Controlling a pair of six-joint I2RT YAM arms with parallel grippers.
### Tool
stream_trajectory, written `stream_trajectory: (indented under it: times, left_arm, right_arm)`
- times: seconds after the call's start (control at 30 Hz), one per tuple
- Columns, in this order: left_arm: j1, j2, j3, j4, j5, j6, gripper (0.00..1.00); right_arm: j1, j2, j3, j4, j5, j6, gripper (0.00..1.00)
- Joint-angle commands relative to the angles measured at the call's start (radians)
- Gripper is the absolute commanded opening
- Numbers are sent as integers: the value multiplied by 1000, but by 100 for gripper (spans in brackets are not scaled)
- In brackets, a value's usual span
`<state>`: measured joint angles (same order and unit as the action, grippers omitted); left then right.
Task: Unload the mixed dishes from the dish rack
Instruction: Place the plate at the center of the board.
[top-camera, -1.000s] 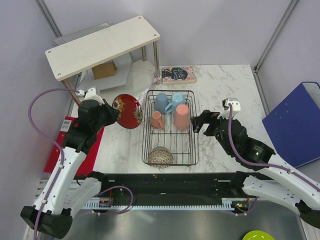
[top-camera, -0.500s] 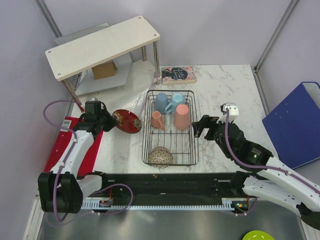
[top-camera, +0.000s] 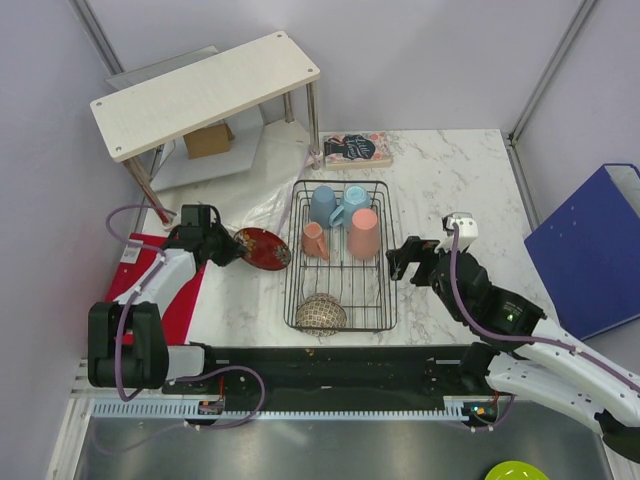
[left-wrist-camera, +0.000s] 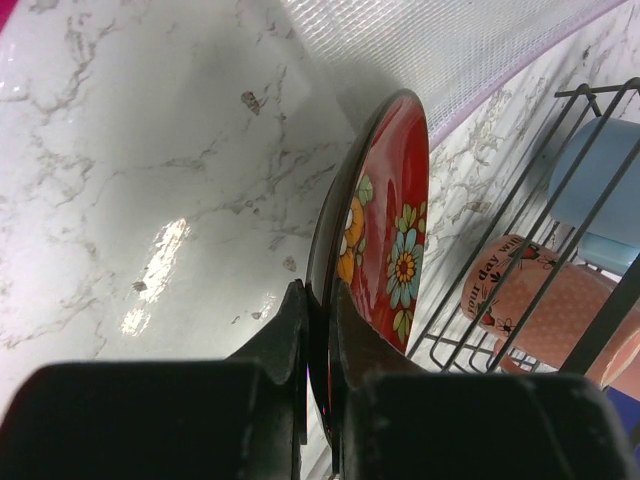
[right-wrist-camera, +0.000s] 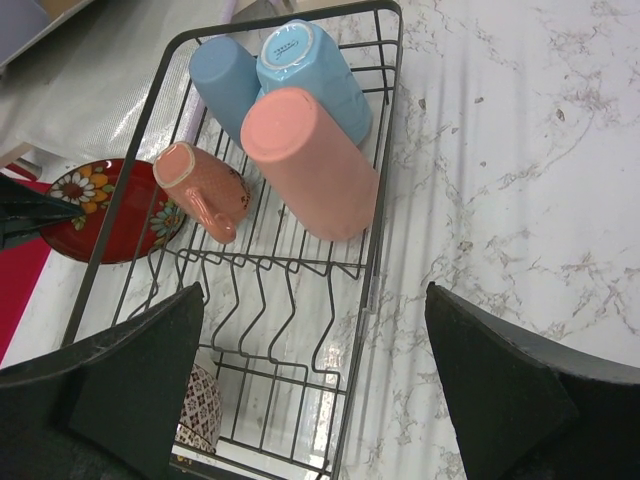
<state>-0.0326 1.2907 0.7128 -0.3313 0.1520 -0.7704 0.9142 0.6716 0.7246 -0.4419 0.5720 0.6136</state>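
The black wire dish rack (top-camera: 390, 262) sits mid-table and holds two light blue mugs (top-camera: 322, 205) (top-camera: 354, 200), a salmon tumbler (top-camera: 364, 233), a salmon mug (top-camera: 314, 240) and a speckled bowl (top-camera: 320, 312). My left gripper (top-camera: 228, 247) is shut on the rim of the dark red flowered plate (top-camera: 264, 248), tilted low over the table just left of the rack. In the left wrist view the jaws (left-wrist-camera: 318, 300) pinch the plate (left-wrist-camera: 390, 220). My right gripper (top-camera: 405, 260) is open and empty just right of the rack. The right wrist view (right-wrist-camera: 313, 290) shows the rack (right-wrist-camera: 385, 180) and tumbler (right-wrist-camera: 310, 160).
A white wooden shelf (top-camera: 205, 92) stands at the back left with a cardboard box (top-camera: 208, 140) under it. A book (top-camera: 355, 148) lies behind the rack. A blue folder (top-camera: 590, 250) is at the right edge and a red mat (top-camera: 135, 300) at the left edge.
My left arm has lowered the plate from upright beside the rack down to a tilt near the table. My right gripper has drifted slightly nearer, staying open.
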Motion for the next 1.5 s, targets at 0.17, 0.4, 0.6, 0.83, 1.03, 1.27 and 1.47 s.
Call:
stream_trajectory:
  times: [0.17, 0.4, 0.6, 0.83, 1.03, 1.27, 1.47]
  left_arm:
    - [23, 130, 8, -3, -6, 22, 13]
    - [23, 113, 25, -74, 3, 48, 30]
    - [28, 75, 40, -143, -34, 77, 31]
    - [31, 82, 47, -221, -98, 89, 31]
    - [31, 148, 47, -239, -89, 92, 36]
    - [31, 202, 57, -233, -62, 100, 43]
    - [31, 211, 60, -226, -28, 115, 54]
  right_arm:
    - [2, -27, -22, 12, -1, 12, 98]
    - [2, 6, -22, 15, 2, 9, 98]
    - [3, 31, -30, 32, -9, 11, 98]
    - [3, 25, -48, 37, -17, 17, 98]
    - [2, 11, -59, 37, -20, 23, 98]
    - [3, -6, -73, 32, -14, 28, 98]
    - [3, -6, -82, 34, -12, 28, 98]
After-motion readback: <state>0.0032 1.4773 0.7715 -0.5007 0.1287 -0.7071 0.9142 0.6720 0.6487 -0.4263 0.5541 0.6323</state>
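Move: The left hand still pinches the plate by its left rim. The patch of board where it goes down lies about 6 cm to the right, 3 cm back and 6 cm below. The dish rack's middle is roughly 24 cm to the hand's right, nearly level with it; the orange mug is 19 cm right and 2 cm ahead. The red mat lies 22 cm left and 10 cm back. From the right hand that patch is some 33 cm left and 2 cm back, well below. Lower the left gripper about 5 cm in all towards the bare board left of the rack, easing slightly forward first, then drawing back some 4 cm and a little left. Part the fingers early and open them to about half around the plate's left rim as the wrist tips the fingertips back roughly 15 degrees. Let the empty, open right hand sink some 3 cm beside the rack. ##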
